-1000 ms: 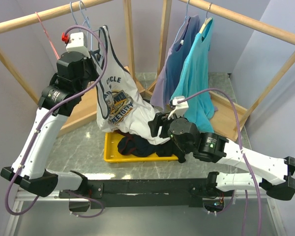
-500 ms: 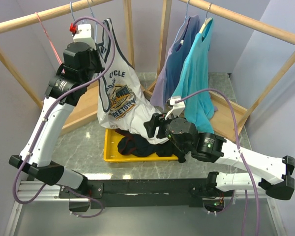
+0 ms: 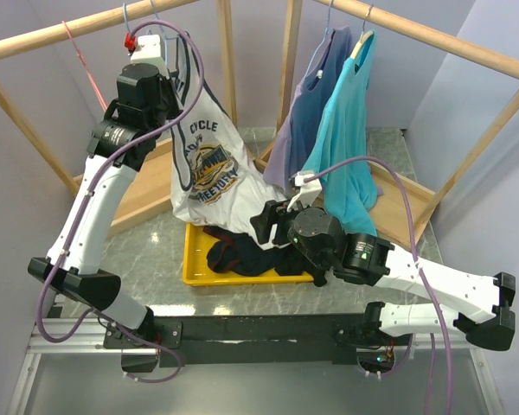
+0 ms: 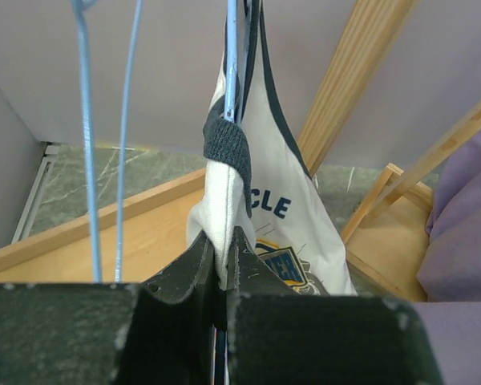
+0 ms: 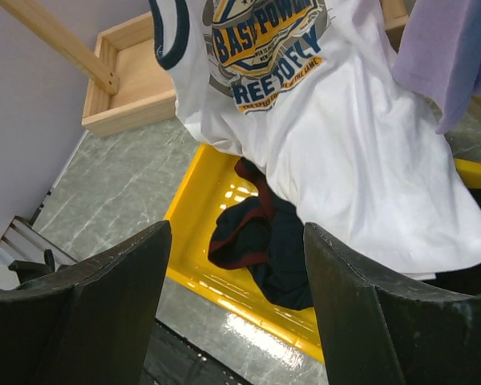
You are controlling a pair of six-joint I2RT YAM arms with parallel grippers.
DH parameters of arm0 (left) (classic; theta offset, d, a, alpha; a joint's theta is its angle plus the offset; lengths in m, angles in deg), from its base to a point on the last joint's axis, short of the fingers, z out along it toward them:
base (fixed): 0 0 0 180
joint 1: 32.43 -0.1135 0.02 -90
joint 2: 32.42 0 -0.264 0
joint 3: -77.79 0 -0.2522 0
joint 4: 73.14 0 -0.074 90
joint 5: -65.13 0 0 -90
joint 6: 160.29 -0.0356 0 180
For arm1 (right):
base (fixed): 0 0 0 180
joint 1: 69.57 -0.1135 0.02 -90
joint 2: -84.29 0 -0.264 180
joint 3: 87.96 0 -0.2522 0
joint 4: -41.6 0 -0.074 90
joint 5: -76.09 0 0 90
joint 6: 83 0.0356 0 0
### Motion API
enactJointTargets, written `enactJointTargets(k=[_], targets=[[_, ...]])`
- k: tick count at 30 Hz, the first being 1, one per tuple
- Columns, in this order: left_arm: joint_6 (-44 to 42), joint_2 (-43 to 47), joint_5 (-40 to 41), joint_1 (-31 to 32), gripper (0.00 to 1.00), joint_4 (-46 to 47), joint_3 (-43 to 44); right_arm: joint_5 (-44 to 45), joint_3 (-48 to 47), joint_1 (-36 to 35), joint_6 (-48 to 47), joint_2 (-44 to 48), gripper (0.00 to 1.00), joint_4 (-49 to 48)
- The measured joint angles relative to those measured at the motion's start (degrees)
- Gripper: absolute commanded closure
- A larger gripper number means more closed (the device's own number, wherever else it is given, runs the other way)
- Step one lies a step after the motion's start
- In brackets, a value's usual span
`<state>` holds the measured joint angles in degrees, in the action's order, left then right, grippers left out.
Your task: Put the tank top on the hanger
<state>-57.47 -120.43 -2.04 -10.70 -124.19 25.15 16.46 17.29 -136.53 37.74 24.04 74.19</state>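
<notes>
The white tank top (image 3: 209, 164) with navy trim hangs high at the left rack. My left gripper (image 3: 175, 79) is shut on its shoulder strap. In the left wrist view the white strap (image 4: 224, 200) is pinched between the jaws of that gripper (image 4: 224, 242). A thin light-blue hanger (image 4: 231, 64) wire runs down to the strap's navy edge. I cannot tell whether the wire passes inside the strap. My right gripper (image 3: 268, 226) is open and holds nothing. It hovers (image 5: 236, 233) over the tray, in front of the shirt's hem (image 5: 369, 176).
A yellow tray (image 3: 195, 259) holds a dark garment with red trim (image 5: 264, 241). A second light-blue hanger (image 4: 84, 144) hangs to the left. A pink-red hanger (image 3: 82, 56) is on the left rail. A turquoise T-shirt (image 3: 346, 130) and a purple shirt (image 3: 307, 104) hang at right.
My left arm has moved slightly forward and shifted the tank top with it. The right gripper has shifted slightly left and stays open.
</notes>
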Motion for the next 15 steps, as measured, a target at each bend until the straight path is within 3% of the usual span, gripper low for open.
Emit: enactJointTargets(k=[2, 10, 12, 14, 15], targets=[[0.2, 0.1, -0.5, -0.2, 0.96, 0.3, -1.0, 0.0, 0.4, 0.0, 0.2, 0.0, 0.25, 0.0], [1.6, 2.1, -2.7, -0.2, 0.68, 2.6, -6.0, 0.0, 1.4, 0.0, 0.8, 0.0, 0.25, -0.1], [2.0, 3.3, -3.3, -0.2, 0.55, 3.0, -7.1, 0.0, 1.4, 0.0, 1.0, 0.0, 0.25, -0.1], [2.3, 4.6, -3.8, -0.3, 0.52, 3.1, -7.5, 0.0, 1.4, 0.0, 1.0, 0.0, 0.25, -0.1], [2.8, 5.2, -4.1, -0.3, 0.45, 3.3, -7.5, 0.0, 1.5, 0.0, 1.0, 0.0, 0.25, -0.1]])
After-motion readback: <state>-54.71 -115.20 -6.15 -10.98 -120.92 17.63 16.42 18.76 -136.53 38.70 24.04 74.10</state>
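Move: The tank top's near shoulder and the blue hanger under it are still pinched in the left hand; the wooden rail they go to is about 15 cm above that hand and 5 cm ahead, neither left nor right. Another blue hanger hangs some 6 cm to the hand's left and 3 cm ahead, and the wooden upright stands roughly 11 cm right and 12 cm ahead. From the right hand the rail spot is about 21 cm left, 25 cm ahead and 30 cm up. The hanger, tank top on it, is lowered about 2 cm by the left hand to let its hook down onto the rail. As that sinking ends, the fingers open to nearly half and let go of the hanger and the cloth; the hand then eases back some 2 cm towards its base and rises a little, the fingers still astride the shoulder. ##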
